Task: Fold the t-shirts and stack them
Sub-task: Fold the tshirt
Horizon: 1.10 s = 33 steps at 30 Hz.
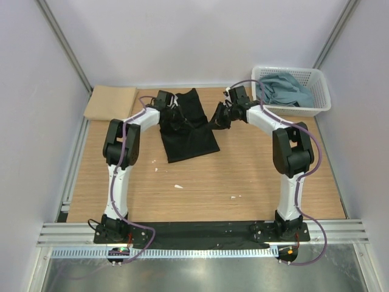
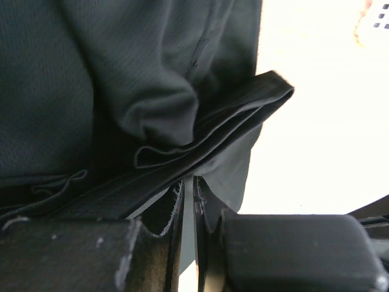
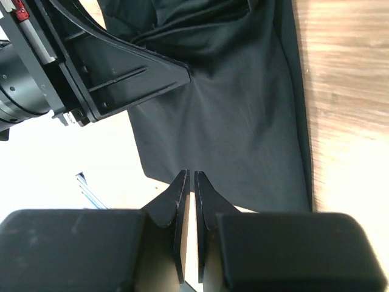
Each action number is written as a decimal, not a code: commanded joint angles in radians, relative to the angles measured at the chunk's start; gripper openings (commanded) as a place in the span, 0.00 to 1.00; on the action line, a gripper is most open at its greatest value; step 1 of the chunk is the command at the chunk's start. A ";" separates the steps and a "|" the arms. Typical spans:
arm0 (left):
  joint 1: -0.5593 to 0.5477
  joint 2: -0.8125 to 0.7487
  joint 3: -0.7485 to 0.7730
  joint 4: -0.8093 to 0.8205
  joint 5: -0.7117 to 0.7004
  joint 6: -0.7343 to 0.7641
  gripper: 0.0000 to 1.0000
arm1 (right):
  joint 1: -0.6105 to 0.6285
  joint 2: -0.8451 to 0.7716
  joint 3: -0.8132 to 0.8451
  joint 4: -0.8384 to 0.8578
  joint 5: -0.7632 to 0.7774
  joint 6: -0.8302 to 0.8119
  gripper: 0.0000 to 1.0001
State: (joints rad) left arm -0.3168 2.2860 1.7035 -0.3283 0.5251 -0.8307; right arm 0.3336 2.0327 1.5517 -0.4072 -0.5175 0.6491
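Note:
The black t-shirt (image 1: 191,137) lies partly folded at the back middle of the table. My left gripper (image 1: 177,114) sits over its upper part. In the left wrist view its jaws (image 2: 188,179) are shut and empty over the black t-shirt (image 2: 152,79). In the right wrist view, wrinkles in the black t-shirt (image 3: 243,121) spread from the left gripper (image 3: 187,74). My right gripper (image 1: 217,118) is at the shirt's right edge. It (image 3: 192,173) is shut, with nothing between the fingers. A tan t-shirt (image 1: 109,102) lies folded at the back left.
A white lattice basket (image 1: 322,97) stands at the back right with blue-grey t-shirts (image 1: 282,88) heaped in it. Small white scraps (image 1: 178,186) lie on the wooden table in front of the black shirt. Walls close in the table on three sides.

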 commanded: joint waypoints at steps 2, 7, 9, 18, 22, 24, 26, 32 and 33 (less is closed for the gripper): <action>0.013 -0.016 0.018 0.021 0.023 -0.002 0.11 | 0.001 -0.003 0.011 0.082 -0.018 0.011 0.13; 0.030 0.019 0.019 0.066 0.045 -0.011 0.11 | 0.001 0.084 0.071 0.122 -0.059 0.075 0.13; 0.038 0.046 0.051 0.075 0.059 -0.033 0.11 | 0.001 0.103 0.080 0.155 -0.065 0.096 0.13; 0.061 0.109 0.099 0.193 0.101 -0.120 0.10 | 0.001 0.182 0.082 0.252 -0.107 0.175 0.13; 0.084 0.112 0.105 0.230 0.116 -0.139 0.10 | 0.001 0.219 0.100 0.326 -0.108 0.221 0.12; 0.094 0.112 0.097 0.250 0.125 -0.148 0.10 | -0.002 0.251 0.131 0.349 -0.104 0.247 0.12; 0.099 0.110 0.087 0.261 0.144 -0.163 0.09 | -0.008 0.270 0.142 0.419 -0.108 0.286 0.12; 0.099 0.053 -0.014 0.325 0.168 -0.191 0.09 | -0.015 0.382 0.245 0.513 -0.124 0.415 0.11; 0.099 0.046 -0.024 0.324 0.171 -0.196 0.09 | -0.015 0.392 0.267 0.516 -0.121 0.425 0.10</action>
State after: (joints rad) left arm -0.2157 2.4001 1.7149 -0.0547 0.6537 -0.9997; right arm 0.3237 2.4073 1.7477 0.0170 -0.6182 0.9981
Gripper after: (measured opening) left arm 0.098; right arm 0.105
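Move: The raised fold across the middle of the dark t-shirt runs just ahead of the left fingertips. Its right end lies about 5 cm to the left hand's right and 2 cm ahead, roughly 1 cm below. From the right hand that end is some 6 cm ahead, 1 cm left and 8 cm down. The shirt's near edge lies about 12 cm behind the left hand, straight back; its far edge is some 17 cm ahead and 3 cm left. The t-shirt's middle fold is pushed forward by the left hand, which works low with nearly shut fingertips at the cloth, going about 5 cm forward and a little left while rolling slightly. The right hand, still nearly shut, starts above the shirt, sinks about 5 cm, then speeds forward for some 9 cm in all, drifting left towards the fold beside the left fingers. ##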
